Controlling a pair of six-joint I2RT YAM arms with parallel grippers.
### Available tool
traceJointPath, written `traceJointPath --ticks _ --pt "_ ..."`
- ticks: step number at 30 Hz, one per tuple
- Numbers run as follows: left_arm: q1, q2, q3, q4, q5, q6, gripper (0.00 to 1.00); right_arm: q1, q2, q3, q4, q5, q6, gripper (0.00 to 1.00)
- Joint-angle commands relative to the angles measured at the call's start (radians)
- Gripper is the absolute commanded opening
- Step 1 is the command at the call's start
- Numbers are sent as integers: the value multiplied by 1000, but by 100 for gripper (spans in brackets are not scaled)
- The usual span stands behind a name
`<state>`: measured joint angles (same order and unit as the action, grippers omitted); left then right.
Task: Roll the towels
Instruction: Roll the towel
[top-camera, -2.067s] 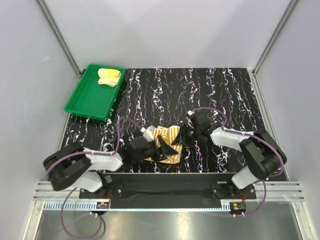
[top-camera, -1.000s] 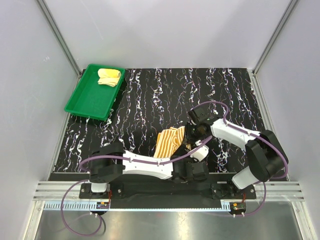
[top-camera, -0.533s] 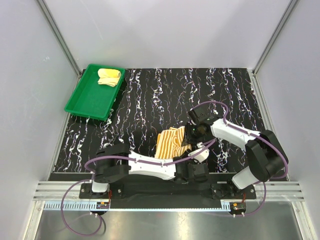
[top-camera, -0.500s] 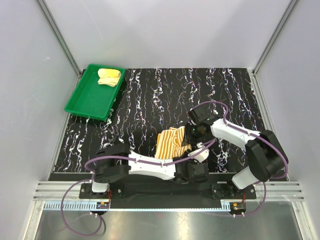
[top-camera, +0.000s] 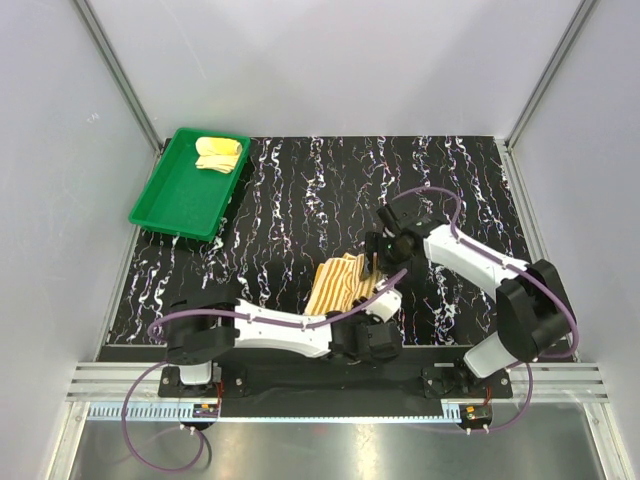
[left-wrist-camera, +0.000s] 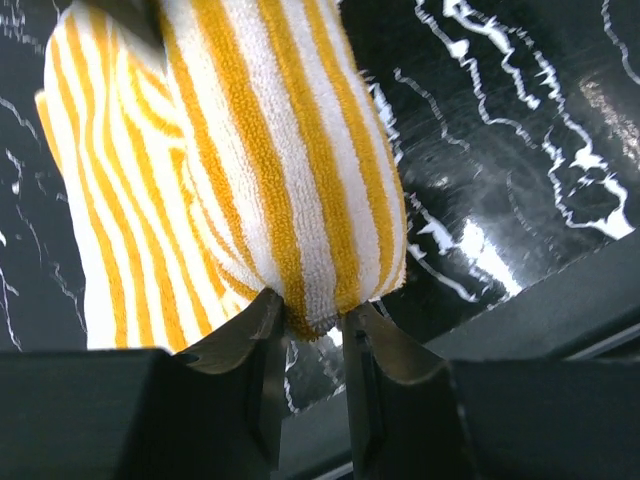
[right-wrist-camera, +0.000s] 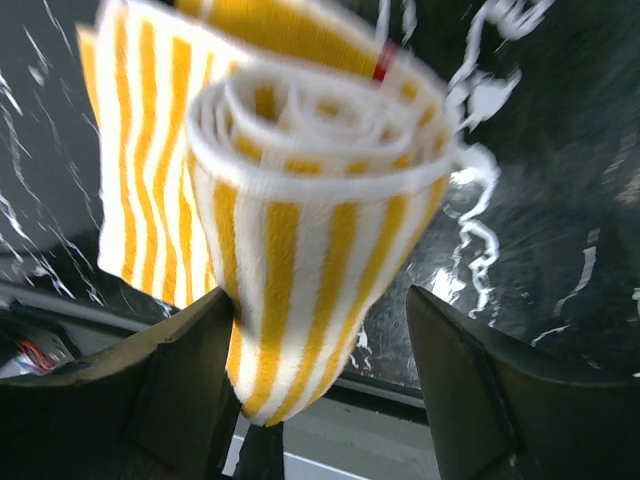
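The orange-and-cream striped towel (top-camera: 340, 283) lies only partly rolled near the table's front edge. In the left wrist view my left gripper (left-wrist-camera: 315, 325) is shut on a pinch of the striped towel (left-wrist-camera: 250, 170) at the roll's near end. In the top view the left gripper (top-camera: 368, 297) sits at the roll's right front. My right gripper (right-wrist-camera: 325, 330) is open. The spiral end of the roll (right-wrist-camera: 320, 200) hangs between its fingers (right-wrist-camera: 190, 370), touching the left one and clear of the right. From above, the right gripper (top-camera: 386, 250) is just right of the roll. The pale yellow towel (top-camera: 218, 153) lies rolled in the tray.
A green tray (top-camera: 170, 200) stands at the back left of the black marbled table (top-camera: 330, 190). Grey walls with metal frame posts close in the sides and back. The arms' base rail (top-camera: 330, 365) runs along the near edge, right below the roll.
My right gripper has opened and let go of the roll's end, drawing back a little. My left gripper closed on the roll's near end, and the left arm has shifted slightly.
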<state>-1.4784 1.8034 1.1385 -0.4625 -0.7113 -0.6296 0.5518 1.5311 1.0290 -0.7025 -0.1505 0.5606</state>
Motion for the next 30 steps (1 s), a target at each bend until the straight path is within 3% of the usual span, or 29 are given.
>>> traceJointPath --ticks 1,8,21,26,30 --pt "7 -75 -46 8 55 -85 13 -68 -38 81 -49 74 -25 77" --pt "53 -188 -178 122 186 -157 13 -173 -187 100 -3 82 -16 78" --pt "247 -470 -457 381 432 -283 12 -181 -315 -193 294 -240 76 78" --pt "313 -525 -557 459 519 -343 12 -181 -344 -296 454 -297 128 79" --pt "349 -549 -651 619 594 -397 12 -179 -332 -421 682 -401 209 80"
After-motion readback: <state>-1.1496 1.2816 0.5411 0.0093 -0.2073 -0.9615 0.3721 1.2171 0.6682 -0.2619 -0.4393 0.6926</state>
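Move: The left fingers already pinch the near end of the rolled towel; the roll's middle lies about 7 cm ahead of them and 1 cm right, and the towel's flat tail, where the roll is heading, about 8 cm ahead and 6 cm left, both a few centimetres lower. From the open right hand, just over the roll's far end, the roll's middle is some 4 cm back, 3 cm left and 4 cm below, with the tail about 10 cm left and 3 cm back. Keeping its pinch on the near end of the roll, the left hand carries it about 6 cm left towards the flat tail, rolling its own left side down by some 40 degrees as the fingers tip farther downward. The right hand, already open, clears the far end by rising about 9 cm while swinging forward and right some 5 cm each way, then turns back and sinks to hover a little above its starting place, fingers still wide and its left side tilted up. ##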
